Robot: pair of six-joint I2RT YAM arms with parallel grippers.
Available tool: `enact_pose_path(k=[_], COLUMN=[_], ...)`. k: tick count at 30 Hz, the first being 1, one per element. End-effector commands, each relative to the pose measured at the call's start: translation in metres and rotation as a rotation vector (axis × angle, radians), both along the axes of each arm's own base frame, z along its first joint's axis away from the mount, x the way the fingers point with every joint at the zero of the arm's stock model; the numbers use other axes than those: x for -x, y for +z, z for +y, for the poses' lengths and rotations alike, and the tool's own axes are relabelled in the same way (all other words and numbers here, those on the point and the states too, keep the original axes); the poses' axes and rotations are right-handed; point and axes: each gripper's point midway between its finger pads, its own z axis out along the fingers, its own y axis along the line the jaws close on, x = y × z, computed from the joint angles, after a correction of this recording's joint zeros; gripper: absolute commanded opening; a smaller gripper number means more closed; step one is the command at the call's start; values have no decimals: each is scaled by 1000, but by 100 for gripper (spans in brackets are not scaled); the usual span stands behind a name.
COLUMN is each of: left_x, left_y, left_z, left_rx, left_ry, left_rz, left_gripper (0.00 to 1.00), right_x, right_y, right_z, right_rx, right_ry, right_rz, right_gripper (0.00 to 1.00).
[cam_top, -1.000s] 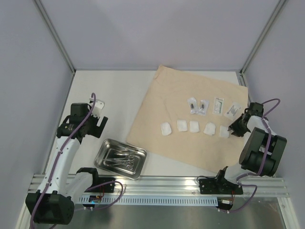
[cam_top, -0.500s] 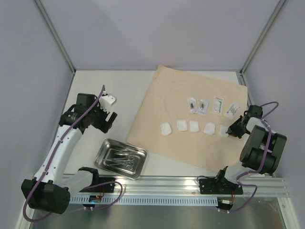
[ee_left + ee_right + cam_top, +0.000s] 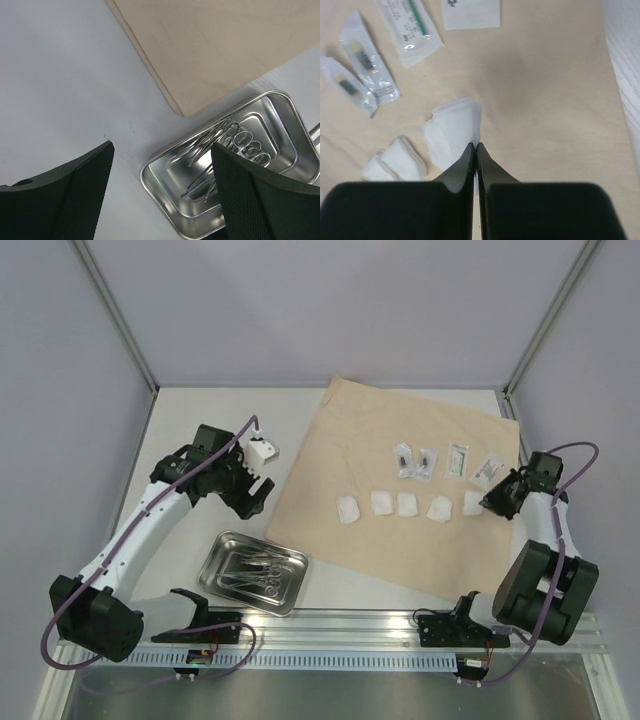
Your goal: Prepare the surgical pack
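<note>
The tan wrap sheet (image 3: 400, 480) lies spread at centre right, with several white gauze pads (image 3: 407, 505) in a row on it and small clear packets (image 3: 428, 462) behind them. The steel tray (image 3: 225, 585) sits on the table to the left of the sheet and holds the clamps and tweezers (image 3: 255, 572). My right gripper (image 3: 492, 502) is shut on the right edge of the rightmost gauze pad (image 3: 451, 129). Over the table between tray and sheet my left gripper (image 3: 255, 498) hangs open and holds nothing. In its wrist view the tray (image 3: 152, 187) shows between the fingers (image 3: 75, 195).
The sheet's near-left corner (image 3: 177, 107) ends just short of the tray. A second gauze pad (image 3: 395, 160) lies close to the held one, with packets (image 3: 362, 60) beyond it. Walls enclose the table on three sides. A metal rail (image 3: 330, 640) runs along the near edge.
The left arm has swung right from the table's left side to above the tray's far end. The right gripper has shut on the rightmost gauze pad and shifted it slightly away.
</note>
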Motion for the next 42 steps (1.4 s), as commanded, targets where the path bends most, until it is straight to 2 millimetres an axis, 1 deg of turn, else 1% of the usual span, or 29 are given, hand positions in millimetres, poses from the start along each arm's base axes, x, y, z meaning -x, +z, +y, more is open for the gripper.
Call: enact_pose_path(k=[1, 2, 3, 5, 6, 7, 8, 10, 13, 16, 18, 19, 20, 22, 23, 28, 31, 32, 35, 38, 40, 42], left_x=[-10, -11, -12, -12, -12, -11, -10, -7, -6, -6, -7, -7, -7, -7, -7, -6, -7, -7, -8, -8, -6, -6], left_y=[20, 20, 21, 21, 20, 20, 19, 18, 17, 15, 15, 16, 16, 16, 15, 12, 12, 10, 10, 12, 12, 12], left_z=[-10, -10, -10, -9, -8, -8, -7, -5, -2, 0, -1, 0, 0, 1, 2, 5, 5, 5, 4, 3, 4, 5], left_rx=[45, 46, 44, 43, 40, 39, 37, 31, 19, 12, 14, 14, 12, 8, 3, -10, -12, -13, -10, -2, -3, -6], left_ry=[-11, -8, -4, 2, 8, 11, 15, 18, 26, 30, 31, 33, 34, 34, 36, 39, 40, 40, 38, 38, 38, 37], left_rz=[-51, -50, -55, -54, -53, -49, -44, -41, -46, -46, -46, -49, -52, -58, -57, -58, -63, -60, -62, -66, -63, -67], left_gripper=[88, 88, 88, 88, 88, 88, 88, 88, 88, 88, 88, 88, 88, 88, 88, 88, 89, 89, 89, 89, 89, 89], right_x=[-13, -13, -14, -17, -19, -15, -20, -21, -23, -27, -29, -31, -29, -30, -28, -26, -17, -17, -15, -11, -9, -11], right_y=[44, 47, 53, 53, 52, 44, 44, 37, 25, 16, 7, 4, -4, -10, -18, -31, -32, -28, -18, -13, -17, -22], right_z=[22, 30, 44, 63, 76, 83, 85, 84, 75, 76, 76, 74, 73, 71, 71, 66, 61, 60, 59, 57, 57, 61], right_rx=[-32, -54, -59, -96, -114, -141, -156, -157, -118, -135, -151, -141, -144, -138, -140, -112, -68, -53, -33, -18, -17, -39], right_ry=[61, 79, 113, 151, 185, 184, 167, 138, 96, 92, 80, 72, 64, 55, 49, 45, 64, 69, 97, 106, 109, 125], right_rz=[-130, -142, -162, -187, -198, -187, -207, -208, -209, -203, -181, -183, -162, -158, -141, -112, -73, -78, -82, -66, -49, -45], right_gripper=[1, 0, 0, 0, 1, 0, 0, 0, 0, 0, 0, 0, 0, 0, 0, 0, 13, 23, 38, 44, 47, 47])
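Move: Some 7 cm to the right hand's left, 1 cm ahead and 5 cm below is the gauze pad that its already held pad is taken to. A third pad lies 7 cm left of that one and about 1 cm farther out. The green swab packet is about 11 cm ahead and 2 cm left of the hand, and the nearer clear pouch 11 cm ahead and 9 cm left. From the left hand, the target pad is about 41 cm right, 4 cm ahead and 16 cm below. Carrying the pinched gauze pad about 8 cm to the left, the right hand first arcs up some 4 cm, then sinks nearly 8 cm onto the neighbouring pad, its wrist tilting around 10 degrees. There the shut fingers open to about half and let go of the pad, then the hand begins to ease back up by about 1 cm, fingers still low over the two pads. ##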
